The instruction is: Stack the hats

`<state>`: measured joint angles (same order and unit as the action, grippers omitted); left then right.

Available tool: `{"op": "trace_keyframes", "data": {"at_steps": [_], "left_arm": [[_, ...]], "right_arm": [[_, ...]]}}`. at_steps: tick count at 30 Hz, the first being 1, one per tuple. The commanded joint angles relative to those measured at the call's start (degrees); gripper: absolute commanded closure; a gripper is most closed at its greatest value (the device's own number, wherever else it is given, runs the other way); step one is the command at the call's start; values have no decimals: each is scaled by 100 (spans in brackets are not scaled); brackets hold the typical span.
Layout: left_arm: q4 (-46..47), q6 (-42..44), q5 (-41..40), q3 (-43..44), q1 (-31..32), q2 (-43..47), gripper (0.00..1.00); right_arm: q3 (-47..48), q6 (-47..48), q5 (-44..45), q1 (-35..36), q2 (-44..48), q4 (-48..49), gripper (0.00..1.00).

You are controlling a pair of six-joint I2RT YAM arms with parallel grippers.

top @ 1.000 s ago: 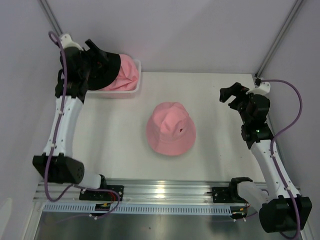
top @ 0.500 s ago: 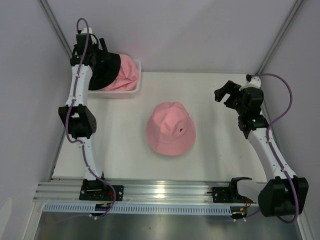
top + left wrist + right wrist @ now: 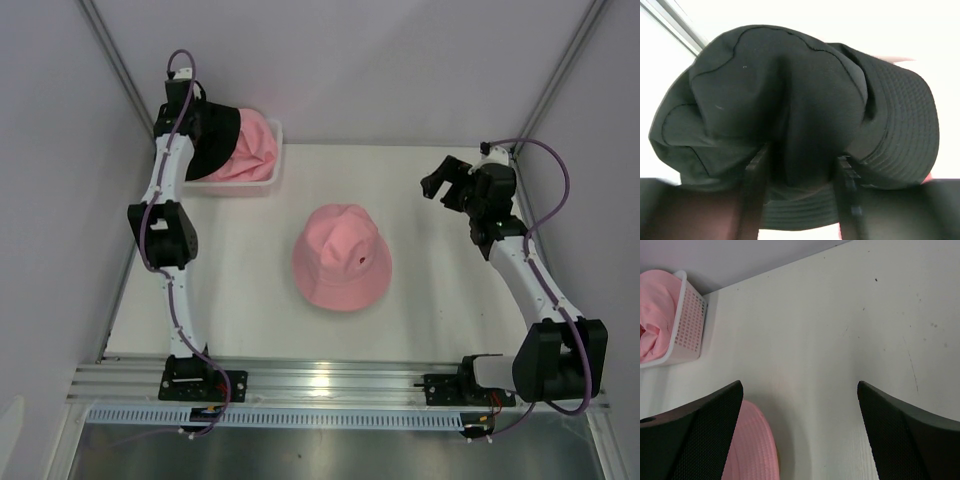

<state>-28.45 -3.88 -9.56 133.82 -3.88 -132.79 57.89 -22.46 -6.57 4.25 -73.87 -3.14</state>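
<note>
A pink hat (image 3: 342, 257) lies crown up in the middle of the table; its brim shows in the right wrist view (image 3: 750, 445). A second pink hat (image 3: 250, 146) lies crumpled in the white basket (image 3: 272, 165) at the back left, also seen in the right wrist view (image 3: 655, 312). My left gripper (image 3: 200, 135) is shut on a black hat (image 3: 215, 140), held above the basket's left end; in the left wrist view the black hat (image 3: 790, 95) bunches between the fingers (image 3: 756, 190). My right gripper (image 3: 445, 182) is open and empty, above the table at the right. The beige hat is out of view.
The white mesh basket (image 3: 687, 325) stands against the back wall at the left. Slanted frame poles (image 3: 115, 60) rise at both back corners. A metal rail (image 3: 320, 385) runs along the near edge of the table.
The left arm has stretched up and back, lifting the black hat slightly over the basket. The right arm has raised and moved its open gripper a little back and to the left.
</note>
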Motion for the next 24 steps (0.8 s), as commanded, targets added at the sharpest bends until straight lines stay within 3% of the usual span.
{"op": "trace_keyframes", "data": {"at_steps": [1,2,4,5,11,14,17,20,24], "left_arm": [[533,168,-125,39,1,130,54],[524,160,-125,56,1,157,75],[455,55,-125,83,1,314,95],[393,28,-107,66,1,411,99],[-283,229,358,56,150,1621,99],[-915,423,1146,39,326,2421,99],[-1599,862,2034,-5,852,2968,99],[-1761,1073,2248,-391,1466,3671,99],[-1516,1162,2397,-1566,2276,4689,99]], "right_arm": [[346,-57,-204,-21,-58,243,1],[363,-74,-196,-21,-58,226,0],[381,-109,-204,-21,3,217,1],[364,-162,-239,-12,47,226,0],[328,-180,-722,41,460,428,1],[311,-241,-916,32,706,524,1],[267,-452,-1082,23,987,639,1],[206,-926,-1520,32,1251,884,1],[-215,-1629,-1918,41,1655,1631,1]]}}
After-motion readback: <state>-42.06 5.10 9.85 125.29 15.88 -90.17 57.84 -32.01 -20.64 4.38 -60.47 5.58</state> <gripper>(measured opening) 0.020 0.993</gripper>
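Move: My left fingers are half closed around the top of the black hat; its middle lies about 2 cm to their right, 1 cm back and 4 cm below. Under it, the pink hat in the basket sits some 9 cm right, 4 cm back and 12 cm lower. The hat on the stand is about 34 cm back, 37 cm right and 12 cm lower. From my right hand, the black hat is roughly 21 cm ahead, 60 cm left and 6 cm lower. I shut my left fingers fully on a fold of the black hat's crown, then lift it about 28 cm while drawing it back and to the right, gathering speed, towards over the pink hat on the stand, swinging the hand some 40 degrees clockwise and tipping the fingers up. My right hand, open and empty, rises about 13 cm, backs off a little and tips upward. ##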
